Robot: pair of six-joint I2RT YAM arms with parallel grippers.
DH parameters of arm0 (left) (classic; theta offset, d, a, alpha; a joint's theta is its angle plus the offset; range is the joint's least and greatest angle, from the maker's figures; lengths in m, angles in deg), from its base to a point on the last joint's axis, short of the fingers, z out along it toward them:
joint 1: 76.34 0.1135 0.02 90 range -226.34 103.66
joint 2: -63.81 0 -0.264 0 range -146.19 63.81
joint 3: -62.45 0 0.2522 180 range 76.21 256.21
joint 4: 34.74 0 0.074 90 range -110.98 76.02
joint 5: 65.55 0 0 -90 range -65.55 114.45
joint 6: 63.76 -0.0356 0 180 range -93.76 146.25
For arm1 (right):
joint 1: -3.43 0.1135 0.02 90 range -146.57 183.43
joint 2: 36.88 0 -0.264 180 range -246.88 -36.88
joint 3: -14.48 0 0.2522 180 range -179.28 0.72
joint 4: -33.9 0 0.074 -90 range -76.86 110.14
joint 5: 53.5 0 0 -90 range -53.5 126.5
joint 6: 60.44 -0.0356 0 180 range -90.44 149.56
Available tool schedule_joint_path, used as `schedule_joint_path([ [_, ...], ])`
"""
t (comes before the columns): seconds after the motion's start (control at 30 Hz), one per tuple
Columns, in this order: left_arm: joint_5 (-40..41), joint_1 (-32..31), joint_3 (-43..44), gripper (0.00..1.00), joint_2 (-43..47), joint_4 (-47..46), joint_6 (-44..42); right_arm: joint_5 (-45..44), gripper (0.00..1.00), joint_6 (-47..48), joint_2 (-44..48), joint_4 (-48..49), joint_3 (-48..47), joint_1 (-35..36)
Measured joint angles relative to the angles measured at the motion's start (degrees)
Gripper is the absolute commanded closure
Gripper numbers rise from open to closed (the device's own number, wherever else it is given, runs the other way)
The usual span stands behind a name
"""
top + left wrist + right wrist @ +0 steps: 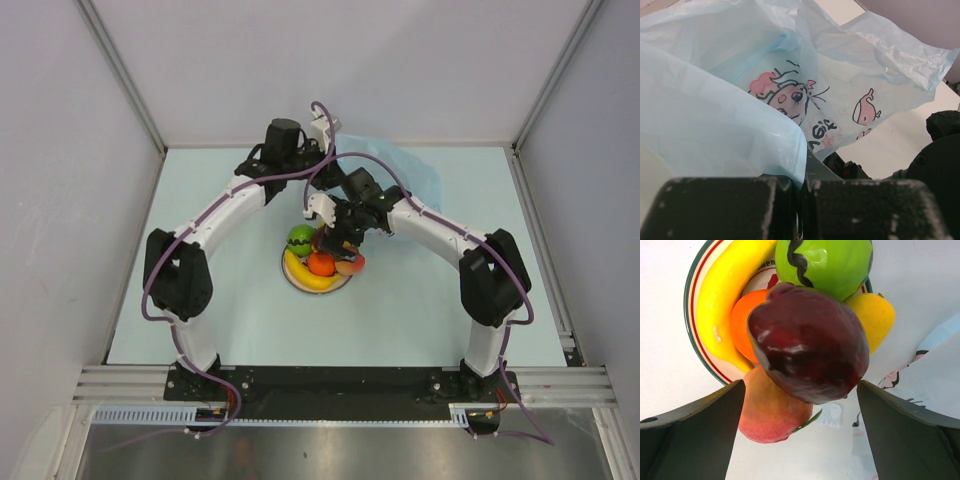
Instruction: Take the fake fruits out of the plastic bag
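The fake fruits are piled on a round white plate [694, 347]: a green one with a dark zigzag [832, 262], a yellow banana [722, 295], an orange [742, 322], a yellow fruit [874, 315] and a peach-coloured one [770, 415]. A dark red apple [805, 335] lies on top of them. My right gripper [800, 390] hangs open over the pile, its fingers on either side of the apple and apart from it. At the back, my left gripper [802, 187] is shut on a fold of the light-blue plastic bag [715, 125], held lifted.
From above, the plate [292, 280] sits mid-table under the right gripper [335, 240]. The bag [405, 165] drapes behind it toward the back right. Grey walls close in the table at the left, back and right. A bag edge [935, 375] lies beside the plate.
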Motion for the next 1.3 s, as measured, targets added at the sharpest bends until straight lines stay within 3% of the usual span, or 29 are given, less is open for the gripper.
schedule_joint_path([
  [0.43, -0.1, 0.0, 5.8, 0.99, -4.3, -0.3, 0.8, 0.5, 0.0, -0.7, 0.3, -1.3, -0.4, -2.9],
  [0.97, -0.1, 0.0, 18.5, 1.0, -10.1, -1.3, 1.2, 3.7, 0.0, -4.5, 1.4, -6.2, -4.0, -15.3],
  [1.3, -0.4, 0.0, 18.5, 0.98, -10.1, -1.5, 2.6, 4.0, 0.0, -7.0, 2.0, -6.4, 1.5, -12.5],
])
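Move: The peach, on the plate's near right part, lies about 4 cm back and 4 cm to the right of the open right hand, some 7 cm lower. The dark red fruit, already let go, sits 3 cm left and 1 cm ahead of that hand, 4 cm below. The orange is 4 cm back and 3 cm left, 7 cm down; the bag's middle is some 13 cm ahead, 13 cm right and 5 cm down. From the left hand the peach is about 13 cm back, 4 cm right, 20 cm down. The dark red fruit is left on the plate as the right hand, fingers staying wide open and empty, swings about 9 cm right and forward towards the bag, rising slightly and turning some 15 degrees clockwise, then cuts back and sinks. The bag's edge stays pinched in the left fingers while that hand carries it up and forward, drifting right. ##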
